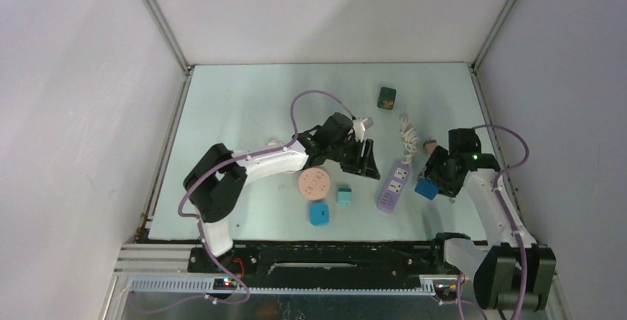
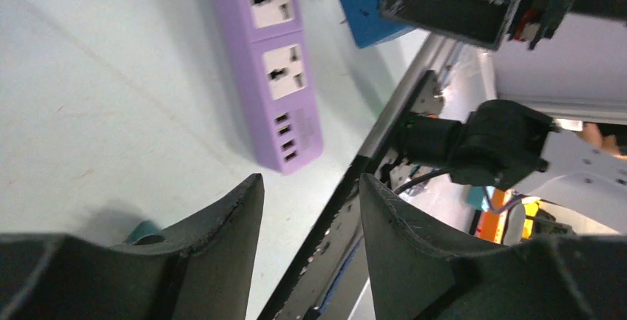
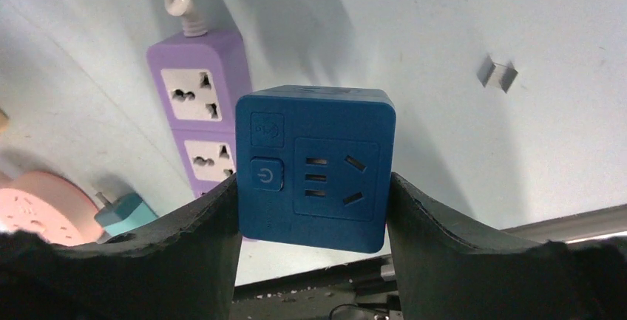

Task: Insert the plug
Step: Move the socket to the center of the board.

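Note:
My right gripper (image 3: 312,179) is shut on the plug, a blue cube adapter (image 3: 314,168) whose socket face and power button point at the camera. In the top view this blue cube (image 1: 426,188) hangs just right of the purple power strip (image 1: 392,185), which lies flat on the table with two sockets and several USB ports (image 2: 277,76). My left gripper (image 2: 310,187) stands open with nothing between its fingers. It hovers just left of the strip (image 1: 367,159), with the cube (image 2: 370,6) beyond the strip's far side.
The strip's coiled white cord (image 1: 408,137) runs toward the back. A pink round disc (image 1: 313,184), a small teal plug (image 1: 344,196) and a blue square block (image 1: 319,213) lie left of the strip. A green block (image 1: 387,97) sits at the back. The table's front rail (image 2: 384,124) is close.

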Motion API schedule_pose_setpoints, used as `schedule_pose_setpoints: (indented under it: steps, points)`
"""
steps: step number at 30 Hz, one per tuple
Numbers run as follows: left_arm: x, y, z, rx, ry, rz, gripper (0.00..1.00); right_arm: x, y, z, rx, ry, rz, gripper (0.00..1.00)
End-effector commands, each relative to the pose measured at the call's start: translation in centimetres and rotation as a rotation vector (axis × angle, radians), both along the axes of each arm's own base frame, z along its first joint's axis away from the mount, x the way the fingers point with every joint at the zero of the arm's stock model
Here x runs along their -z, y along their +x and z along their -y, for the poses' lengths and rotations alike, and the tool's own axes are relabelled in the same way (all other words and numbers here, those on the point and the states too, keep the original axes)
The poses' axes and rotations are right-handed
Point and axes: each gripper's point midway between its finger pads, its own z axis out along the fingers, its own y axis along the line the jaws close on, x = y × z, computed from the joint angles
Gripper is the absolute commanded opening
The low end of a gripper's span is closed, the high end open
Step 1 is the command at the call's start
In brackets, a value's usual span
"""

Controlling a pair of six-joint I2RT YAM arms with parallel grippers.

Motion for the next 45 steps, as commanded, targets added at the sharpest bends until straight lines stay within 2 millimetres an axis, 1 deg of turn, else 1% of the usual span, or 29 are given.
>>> schedule_pose_setpoints:
  steps: [1, 2, 6, 9, 10, 13, 17, 21, 24, 28, 30, 32, 35, 37, 39, 41, 43, 45]
  points:
    - [1.9, 0.4, -2.9, -0.014, 0.102, 0.035, 0.55, 0.8, 3.5, 0.1, -0.021, -0.029, 0.056, 0.0]
    - [1.9, 0.7, -3.1, -0.025, 0.107, 0.035, 0.55, 1.5, 3.9, -0.4, -0.043, -0.02, 0.039, 0.0]
    - [1.9, 1.6, -4.5, -0.063, 0.122, 0.042, 0.55, 2.6, 6.3, -3.4, -0.139, -0.009, 0.043, 0.0]
    - [1.8, 2.3, -5.7, -0.093, 0.139, 0.05, 0.55, 2.4, 8.5, -5.7, -0.198, 0.024, 0.053, 0.0]
    - [1.9, 2.4, -6.1, -0.099, 0.143, 0.051, 0.55, 2.1, 9.2, -6.3, -0.215, 0.02, 0.062, 0.0]
    - [2.1, 2.7, -7.1, -0.119, 0.155, 0.05, 0.55, 1.0, 10.8, -7.5, -0.259, 0.019, 0.088, 0.0]
    - [2.6, 3.0, -7.9, -0.137, 0.167, 0.039, 0.56, -0.4, 11.4, -7.5, -0.265, 0.016, 0.115, 0.0]
    - [3.3, 3.4, -7.9, -0.143, 0.176, 0.026, 0.56, -1.5, 11.6, -8.1, -0.273, 0.043, 0.153, 0.0]
    - [4.5, 4.1, -8.0, -0.145, 0.213, 0.031, 0.56, -1.1, 11.9, -8.2, -0.253, 0.054, 0.144, 0.0]
    - [6.8, 6.8, -8.4, -0.138, 0.305, 0.082, 0.55, -0.1, 11.7, -7.9, -0.217, 0.047, 0.102, 0.0]
    - [7.6, 7.3, -8.0, -0.097, 0.319, 0.072, 0.55, 0.3, 11.8, -7.6, -0.198, 0.03, 0.091, 0.0]
    - [7.8, 7.2, -7.0, -0.058, 0.288, 0.048, 0.54, 0.8, 12.1, -7.5, -0.186, 0.026, 0.088, 0.0]
    - [7.5, 5.8, -5.4, -0.031, 0.187, -0.02, 0.55, 1.2, 13.3, -8.2, -0.187, 0.061, 0.103, 0.0]
    - [7.4, 4.5, -4.5, -0.034, 0.111, -0.084, 0.55, 1.5, 14.0, -9.1, -0.2, 0.092, 0.106, 0.0]
    - [7.2, 2.6, -3.3, -0.013, 0.04, -0.149, 0.55, 1.5, 14.8, -10.3, -0.224, 0.129, 0.114, 0.0]
    - [6.2, 1.2, -1.8, 0.017, -0.019, -0.164, 0.55, 1.1, 15.6, -11.2, -0.243, 0.149, 0.128, 0.0]
    - [5.1, 0.0, -0.3, 0.048, -0.057, -0.154, 0.55, 0.8, 16.2, -11.6, -0.254, 0.158, 0.137, 0.0]
    - [3.9, -0.6, 1.2, 0.069, -0.098, -0.153, 0.55, 0.5, 16.7, -12.1, -0.279, 0.17, 0.146, 0.0]
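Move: To the right hand, which already holds the blue plug, the purple socket's middle lies about 8 cm left, 2 cm ahead and 6 cm lower; its white cord sits some 18 cm ahead and 4 cm left, the small pink plug 16 cm ahead and 3 cm right. From the empty left hand the purple socket is roughly 8 cm right, 2 cm back and 11 cm below, with the teal plug about 6 cm left and 4 cm back. Dipping 3 cm, the right hand sweeps forward and left with the blue plug still gripped, pauses, then carries on to some 13 cm forward and 10 cm left, pushing the purple socket's right flank with the plug. The left hand gives way 8 cm left and sinks about 10 cm while easing forward, then swings back rightward and back, fingers still half open, close to the socket's near end. ##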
